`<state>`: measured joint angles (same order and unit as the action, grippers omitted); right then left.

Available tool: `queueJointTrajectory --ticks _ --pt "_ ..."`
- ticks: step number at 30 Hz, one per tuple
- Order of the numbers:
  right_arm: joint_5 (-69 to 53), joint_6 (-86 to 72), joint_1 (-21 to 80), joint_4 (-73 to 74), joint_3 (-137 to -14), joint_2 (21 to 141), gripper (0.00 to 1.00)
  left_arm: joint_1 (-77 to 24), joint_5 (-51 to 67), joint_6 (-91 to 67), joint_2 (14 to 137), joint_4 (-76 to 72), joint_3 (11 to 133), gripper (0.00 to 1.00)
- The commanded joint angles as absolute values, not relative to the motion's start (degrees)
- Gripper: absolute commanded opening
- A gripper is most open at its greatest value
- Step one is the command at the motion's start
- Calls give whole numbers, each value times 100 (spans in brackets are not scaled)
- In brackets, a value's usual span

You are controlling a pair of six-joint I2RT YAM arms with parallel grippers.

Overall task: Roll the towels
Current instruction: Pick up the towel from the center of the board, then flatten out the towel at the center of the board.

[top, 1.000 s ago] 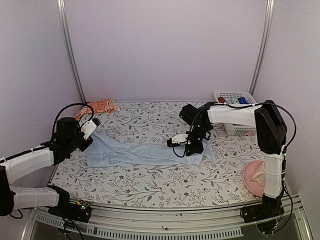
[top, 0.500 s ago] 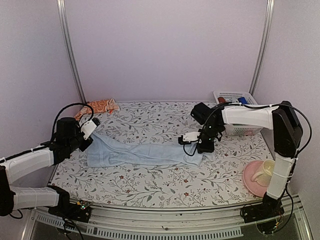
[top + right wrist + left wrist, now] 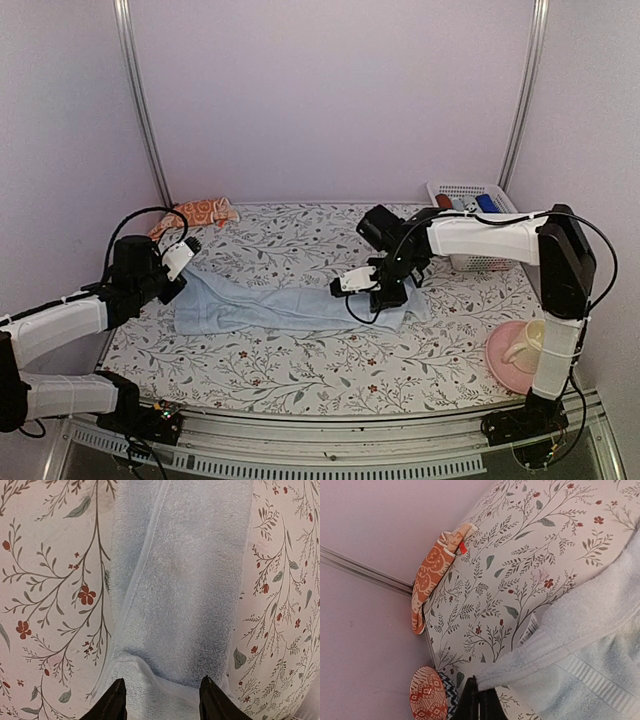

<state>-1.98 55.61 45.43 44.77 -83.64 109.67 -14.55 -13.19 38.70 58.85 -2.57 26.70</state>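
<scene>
The light blue towel lies stretched in a long strip across the middle of the flowered table. My left gripper is shut on its left corner; in the left wrist view the dark fingers pinch the towel's thick hem. Over the strip's right end hovers my right gripper. Its jaws stand open over the blue towel, with cloth showing between the tips and not gripped. The orange-red printed towel lies crumpled at the back left corner.
A white basket with small items stands at the back right. A pink plate with a cup on it sits at the right front. A red patterned bowl shows past the table's left edge in the left wrist view.
My right gripper has opened and let go of the blue towel's right end. It swung right, then back left along the strip. The left arm has not moved.
</scene>
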Motion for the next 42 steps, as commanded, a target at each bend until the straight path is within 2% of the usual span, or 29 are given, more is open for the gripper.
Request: queueJointTrajectory --ticks 1,7,11,13,14,15,16,17,26,31,38,40,42 --pt "-103 5873 4583 4584 -8635 11367 53 -1406 -1225 3788 5889 -242 2667 0" --pt "-75 5915 4583 4781 -8770 11666 53 -1404 -1181 3779 5897 -229 2654 0" --pt "-31 5859 4571 4952 -8885 11860 47 -1400 -1169 3768 5889 -213 2662 0" --pt "-127 5805 4547 5094 -8995 11907 37 -1400 -1161 3764 5895 -212 2669 0" --pt "-147 5786 4548 5144 -9036 11900 28 -1403 -1153 3760 5893 -211 2665 0" --pt "-168 5763 4544 5173 -9057 11883 11 -1404 -1144 3759 5889 -203 2664 0" --pt "-179 5749 4549 5194 -9075 11852 4 -1402 -1134 3754 5891 -202 2663 0" --pt "-203 5733 4545 5206 -9079 11817 2 -1396 -1134 3749 5889 -202 2675 0" --pt "120 5258 4484 4905 -8977 11175 2 -1180 -1156 3604 5991 -158 2840 0" --pt "794 4059 4348 4052 -8556 10413 2 -565 -947 3538 6116 42 3229 0" --pt "2927 1661 4231 4046 -7732 9904 2 -360 -694 3622 6048 107 3279 0" --pt "2963 1034 4219 4151 -7433 9871 2 -358 -461 3655 6034 175 3241 0" --pt "2437 762 4226 4114 -7090 9847 2 -369 -345 3697 6028 184 3167 0"
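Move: The right hand hangs open above the right-hand part of the light-blue towel, whose folded edge lies almost straight beneath it, about 5 cm down. From this hand the white basket of rolled towels stands roughly 25 cm ahead and 29 cm to the right, and the pink plate with the cup some 13 cm back and 32 cm to the right. The left hand still pinches the towel's left corner; that folded edge lies about 50 cm to its right, 3 cm back and 11 cm below. The right hand sinks about 4 cm onto the towel and shuts its fingers on the folded edge, then lifts that edge some 11 cm and carries it right and a little forward towards the basket, turning clockwise about 45 degrees and dipping slightly at the end. The left hand keeps its pinch on the left corner and only late shifts about 5 cm to the left, rising a little, away from the right hand. ##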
